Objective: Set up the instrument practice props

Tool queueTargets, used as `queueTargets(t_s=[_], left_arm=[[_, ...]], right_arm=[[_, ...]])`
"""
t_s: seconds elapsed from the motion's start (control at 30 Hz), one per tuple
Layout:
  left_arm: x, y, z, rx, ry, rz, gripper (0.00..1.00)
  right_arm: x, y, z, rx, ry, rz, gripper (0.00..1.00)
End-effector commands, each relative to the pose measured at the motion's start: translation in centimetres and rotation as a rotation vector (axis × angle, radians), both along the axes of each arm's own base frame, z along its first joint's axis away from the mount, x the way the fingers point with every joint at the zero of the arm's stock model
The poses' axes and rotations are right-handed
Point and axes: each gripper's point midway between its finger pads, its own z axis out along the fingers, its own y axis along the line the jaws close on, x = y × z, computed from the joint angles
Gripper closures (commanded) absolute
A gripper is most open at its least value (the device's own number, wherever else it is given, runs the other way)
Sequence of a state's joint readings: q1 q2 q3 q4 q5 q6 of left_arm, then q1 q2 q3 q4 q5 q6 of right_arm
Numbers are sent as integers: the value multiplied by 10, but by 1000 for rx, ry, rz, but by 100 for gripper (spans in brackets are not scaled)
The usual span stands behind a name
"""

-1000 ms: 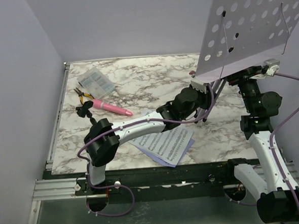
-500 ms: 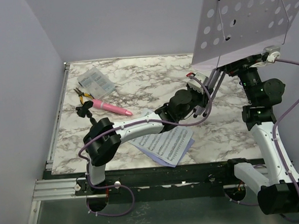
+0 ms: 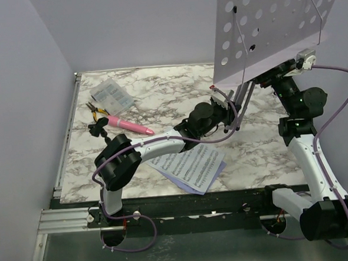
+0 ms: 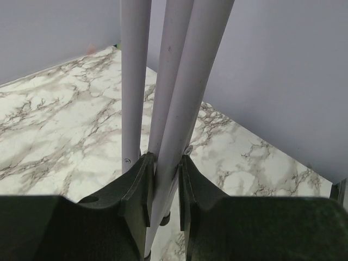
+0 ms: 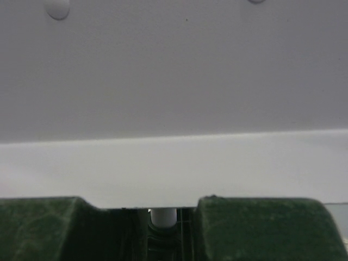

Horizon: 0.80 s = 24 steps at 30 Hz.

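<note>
The lavender perforated music-stand desk (image 3: 268, 24) hangs high at the back right, above the table. My right gripper (image 3: 282, 75) sits just beneath it; in the right wrist view the desk's underside (image 5: 174, 81) fills the picture and a pale tube end (image 5: 162, 216) shows between my jaws (image 5: 163, 211). My left gripper (image 3: 231, 112) is shut on one of the folded silver tripod legs (image 4: 169, 109), its fingers (image 4: 142, 179) pressing that leg. Printed sheet-music pages (image 3: 191, 168) lie near the front. A pink microphone (image 3: 129, 125) and the small black mic stand (image 3: 97, 128) lie at the left.
A clear plastic compartment box (image 3: 111, 96) and orange-handled pliers (image 3: 96, 111) lie at the back left. Walls close in the table (image 3: 159, 84) on the left, back and right. The tripod's rubber feet (image 4: 165, 218) hang just above the marble.
The music stand has moved left and its desk has risen and turned more upright. Both arms moved left with it, and the left jaws have tightened slightly on the leg.
</note>
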<state>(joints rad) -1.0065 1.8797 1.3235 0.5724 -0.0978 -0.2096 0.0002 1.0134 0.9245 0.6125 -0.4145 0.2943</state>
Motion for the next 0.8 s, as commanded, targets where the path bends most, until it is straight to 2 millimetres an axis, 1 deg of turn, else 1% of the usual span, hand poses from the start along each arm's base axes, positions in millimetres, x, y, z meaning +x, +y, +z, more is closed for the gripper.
queueTargets(t_s=[0.0,0.1,0.13,0.2,0.27,0.3,0.4,0.43,0.47,0.57,0.6,0.63,0.67,0.7,0.73,0.77], left_arm=[[2,36,-144,318,233,47,100],[0,39,-152,338,239,48,100],[-1,41,-151,338,239,47,100],[-3,41,-143,325,237,32,100],[-7,40,-131,307,246,12,100],[-10,40,-122,294,251,0,100],[-20,36,-96,243,272,-66,99],[-25,35,-85,222,278,-95,92],[-27,35,-78,203,283,-110,79],[-30,42,-58,139,317,-152,50],[-30,46,-52,116,327,-158,43],[-27,52,-50,101,339,-146,36],[-26,57,-43,78,344,-141,32],[-25,63,-43,66,351,-133,25],[-25,68,-38,50,345,-126,20],[-25,72,-37,47,340,-123,17]], right_arm=[[-144,3,162,24,-738,40,99],[-143,3,157,15,-731,37,99],[-140,4,150,10,-716,36,99],[-137,2,134,16,-684,31,99],[-134,1,117,24,-660,24,99],[-131,1,106,25,-645,22,99],[-129,2,85,11,-620,26,99],[-127,3,79,9,-608,30,99],[-127,4,74,11,-600,35,99],[-126,4,66,10,-588,36,99],[-125,4,64,7,-582,39,99],[-125,4,62,9,-580,39,99],[-125,4,61,13,-576,40,99],[-125,4,60,15,-575,38,99],[-124,4,60,15,-571,38,99],[-124,4,60,14,-568,40,99]])
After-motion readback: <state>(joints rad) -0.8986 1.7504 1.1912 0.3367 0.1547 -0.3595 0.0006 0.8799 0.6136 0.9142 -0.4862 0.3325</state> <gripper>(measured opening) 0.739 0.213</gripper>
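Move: Between the left fingers, already pinched, are the music stand's folded legs; their feet, the end to be set down, hang about 20 cm below, some 3 cm farther out and 5 cm to the right. The sheet music lies about 14 cm left, 9 cm back and 25 cm below this hand. From the right hand, already on the neck, the feet are roughly 40 cm below and 3 cm left, level with it in reach; the desk's middle is about 15 cm above and 5 cm ahead. Lowering the stand upright with both hands, the left brings the legs down about 5 cm and back 3 cm, then opens wide and draws off some 4 cm to its left, tipping its fingers downward. The right keeps its grip under the desk, sinking about 6 cm and easing back 4 cm, then rising 2 cm again. ##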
